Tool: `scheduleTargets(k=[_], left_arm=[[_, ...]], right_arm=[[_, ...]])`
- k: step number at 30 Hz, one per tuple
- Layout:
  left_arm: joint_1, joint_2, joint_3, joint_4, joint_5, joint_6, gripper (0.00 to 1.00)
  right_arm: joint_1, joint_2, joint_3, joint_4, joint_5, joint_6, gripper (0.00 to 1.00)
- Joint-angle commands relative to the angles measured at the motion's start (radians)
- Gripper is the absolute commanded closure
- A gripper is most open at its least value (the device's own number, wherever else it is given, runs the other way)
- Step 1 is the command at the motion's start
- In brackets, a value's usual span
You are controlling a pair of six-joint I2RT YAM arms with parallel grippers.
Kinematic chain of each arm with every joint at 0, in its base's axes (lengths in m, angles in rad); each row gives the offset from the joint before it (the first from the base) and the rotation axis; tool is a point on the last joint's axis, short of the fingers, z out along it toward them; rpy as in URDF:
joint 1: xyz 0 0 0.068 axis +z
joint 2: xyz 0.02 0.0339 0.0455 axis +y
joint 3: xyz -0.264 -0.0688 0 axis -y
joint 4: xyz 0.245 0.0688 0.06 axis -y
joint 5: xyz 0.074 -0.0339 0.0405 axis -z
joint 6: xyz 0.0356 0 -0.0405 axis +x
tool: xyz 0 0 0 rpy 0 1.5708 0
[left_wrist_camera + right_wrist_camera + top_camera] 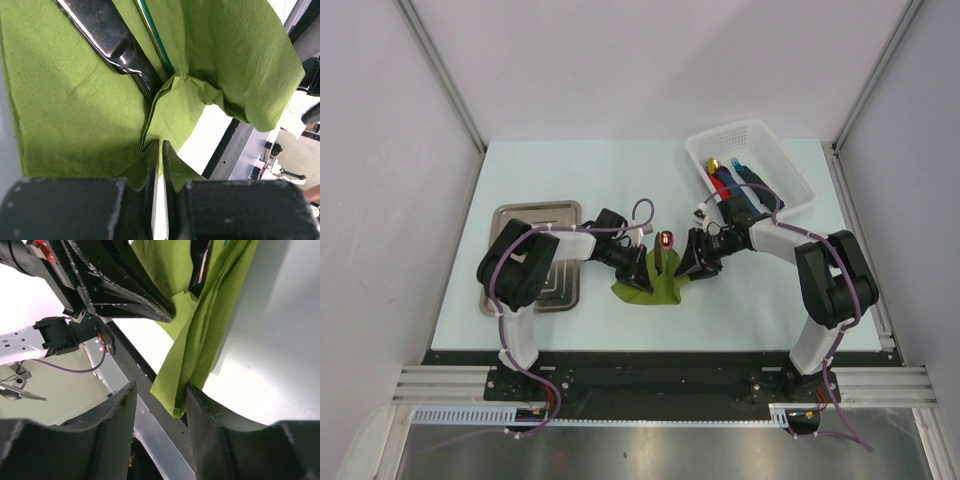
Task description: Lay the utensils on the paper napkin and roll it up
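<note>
The paper napkin (650, 285) lies bunched and partly lifted between the two arms, mid-table. In the left wrist view the olive-green napkin (75, 110) wraps around the utensils: a dark shiny handle (117, 42) and a thin teal-edged piece (156, 37). My left gripper (161, 146) is shut on a fold of the napkin (638, 266). My right gripper (160, 387) is open. A folded napkin corner (197, 347) hangs between its fingers and touches only the right one (200, 405). A dark utensil (202, 262) shows inside the fold.
A silver metal tray (538, 215) lies at the left, under the left arm. A white basket (790, 165) at the back right holds red, blue and gold-tipped pieces. The left gripper's black body (115, 290) is close in front of the right gripper.
</note>
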Motion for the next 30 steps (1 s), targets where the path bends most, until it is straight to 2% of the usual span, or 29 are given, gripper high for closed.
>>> scheduleTargets(k=[1,5,15,19,24,30], left_arm=[[0.005,0.007,0.027,0.019,-0.033,0.007,0.89],[0.005,0.006,0.025,0.023,-0.035,0.006,0.89],[0.007,0.009,0.025,0.025,-0.041,0.0,0.88],[0.005,0.01,0.03,0.025,-0.044,0.001,0.88],[0.007,0.009,0.035,0.022,-0.047,0.0,0.88],[0.005,0.007,0.032,0.019,-0.05,0.003,0.88]], right_arm=[[-0.02,-0.019,0.036,-0.045,0.054,-0.047,0.52],[-0.032,-0.008,0.045,-0.143,0.177,-0.107,0.48],[-0.032,0.0,0.03,-0.237,0.307,-0.161,0.21],[-0.032,-0.039,-0.028,-0.228,0.318,-0.137,0.06],[-0.038,-0.043,-0.039,-0.223,0.327,-0.121,0.02],[-0.044,-0.008,-0.056,-0.147,0.228,-0.071,0.02]])
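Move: The napkin's lifted right flap is right at the right hand, level with it fore and aft and sideways, its free corner some 2 cm below between the half-open fingers and lying against the forward one. The knife lies about 6 cm to the left and 3 cm ahead, the spoon's head 5 cm left and 7 cm ahead, both some 6 cm lower. From the left hand the flap's corner is roughly 9 cm to the right, 2 cm ahead and 3 cm higher. To its right and down goes the right hand, about 5.5 cm out and 4 cm lower, away from the utensils and easing slightly back late on; its fingers swing some 20 degrees steeper and spread from half open to wide, ending around the napkin's right corner, with the forward fingertip at the edge. The left hand stays put, its nearly shut fingers still on the folded near edge. ##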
